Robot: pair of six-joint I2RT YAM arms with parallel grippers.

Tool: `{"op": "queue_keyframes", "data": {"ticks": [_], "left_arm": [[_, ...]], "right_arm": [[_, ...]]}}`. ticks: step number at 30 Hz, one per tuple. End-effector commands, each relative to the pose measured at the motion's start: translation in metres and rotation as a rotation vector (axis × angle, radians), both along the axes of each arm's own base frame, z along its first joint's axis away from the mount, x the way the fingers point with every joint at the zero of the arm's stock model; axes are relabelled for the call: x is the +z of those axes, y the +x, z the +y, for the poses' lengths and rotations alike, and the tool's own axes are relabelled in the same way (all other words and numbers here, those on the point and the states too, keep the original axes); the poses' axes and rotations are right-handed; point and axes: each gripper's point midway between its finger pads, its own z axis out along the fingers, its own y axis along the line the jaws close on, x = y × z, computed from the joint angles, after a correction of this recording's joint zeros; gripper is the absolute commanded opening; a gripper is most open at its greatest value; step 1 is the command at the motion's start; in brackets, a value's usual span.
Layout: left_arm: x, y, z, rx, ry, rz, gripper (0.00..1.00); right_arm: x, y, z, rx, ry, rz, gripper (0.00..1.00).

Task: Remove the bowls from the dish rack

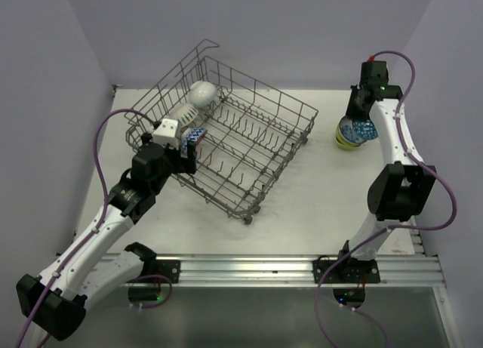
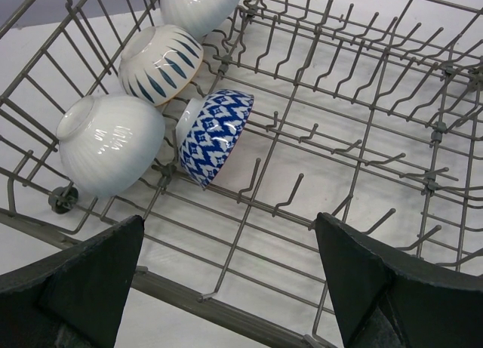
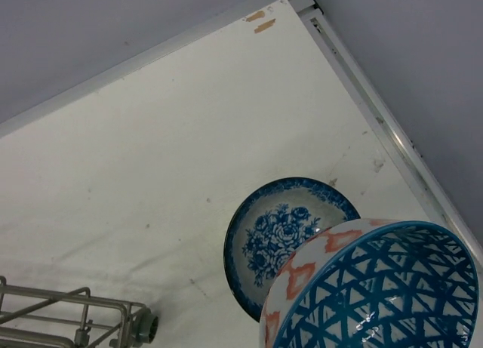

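Observation:
The grey wire dish rack (image 1: pixel 260 148) sits left of centre and fills the left wrist view (image 2: pixel 355 148). At its left end lie a ribbed white bowl (image 2: pixel 109 144), a blue-and-white patterned bowl (image 2: pixel 215 133) (image 1: pixel 195 137), a white bowl with blue leaf strokes (image 2: pixel 160 65) and a plain white bowl (image 2: pixel 198 4) (image 1: pixel 202 93). My left gripper (image 2: pixel 230 287) (image 1: pixel 185 158) is open and empty over the rack's near rim. My right gripper (image 1: pixel 362 121) holds a bowl with blue lattice and red diamonds (image 3: pixel 377 287) above a blue floral bowl (image 3: pixel 283 238); its fingers are hidden.
The floral bowl tops a stack with a lime bowl (image 1: pixel 346 143) at its base, at the far right of the table. The table's right edge rail (image 3: pixel 377 121) runs close beside the stack. A rack wheel (image 3: pixel 143 327) shows at the lower left of the right wrist view.

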Motion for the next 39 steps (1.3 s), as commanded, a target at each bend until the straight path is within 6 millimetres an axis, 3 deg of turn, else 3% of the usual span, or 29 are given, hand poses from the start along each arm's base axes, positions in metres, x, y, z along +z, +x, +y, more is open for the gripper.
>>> {"op": "queue_keyframes", "data": {"ticks": [1,14,24,36,39], "left_arm": [[0.013,-0.001,-0.005,-0.023,-0.019,-0.041,1.0],[0.012,-0.001,-0.008,-0.035,-0.018,-0.036,1.0],[0.01,0.0,-0.008,-0.035,-0.012,-0.03,1.0],[0.01,-0.001,-0.01,-0.043,-0.015,-0.03,1.0],[0.011,-0.001,-0.01,-0.043,-0.017,-0.031,1.0]], "right_arm": [[0.017,0.017,-0.015,-0.001,-0.091,-0.043,0.0],[-0.011,0.049,-0.016,0.026,-0.098,-0.01,0.0],[-0.041,0.057,-0.002,0.073,-0.043,0.051,0.0],[-0.057,0.056,0.0,0.082,-0.075,0.119,0.0],[-0.054,0.056,0.0,0.078,-0.079,0.119,0.08]]}}
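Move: My right hand still grips the patterned bowl by its rim, tilted. The stack it goes to (blue floral bowl on top of the green and white ones) lies about 3 cm ahead, 5 cm to the right and some 14 cm below. The rack's right corner is about 11 cm left of this hand and 1 cm farther out, about 15 cm down. From my idle left hand the stack is some 18 cm ahead, 60 cm right and 17 cm below. I lower the patterned bowl with my right hand into the top of the stack, going down about 8 cm and forward about 5 cm: a little forward first, then mostly sinking while still edging out, easing off as the bowl nears the blue floral one. My wrist tips about 10 degrees farther down, and my fingers keep their pinch on the rim. ##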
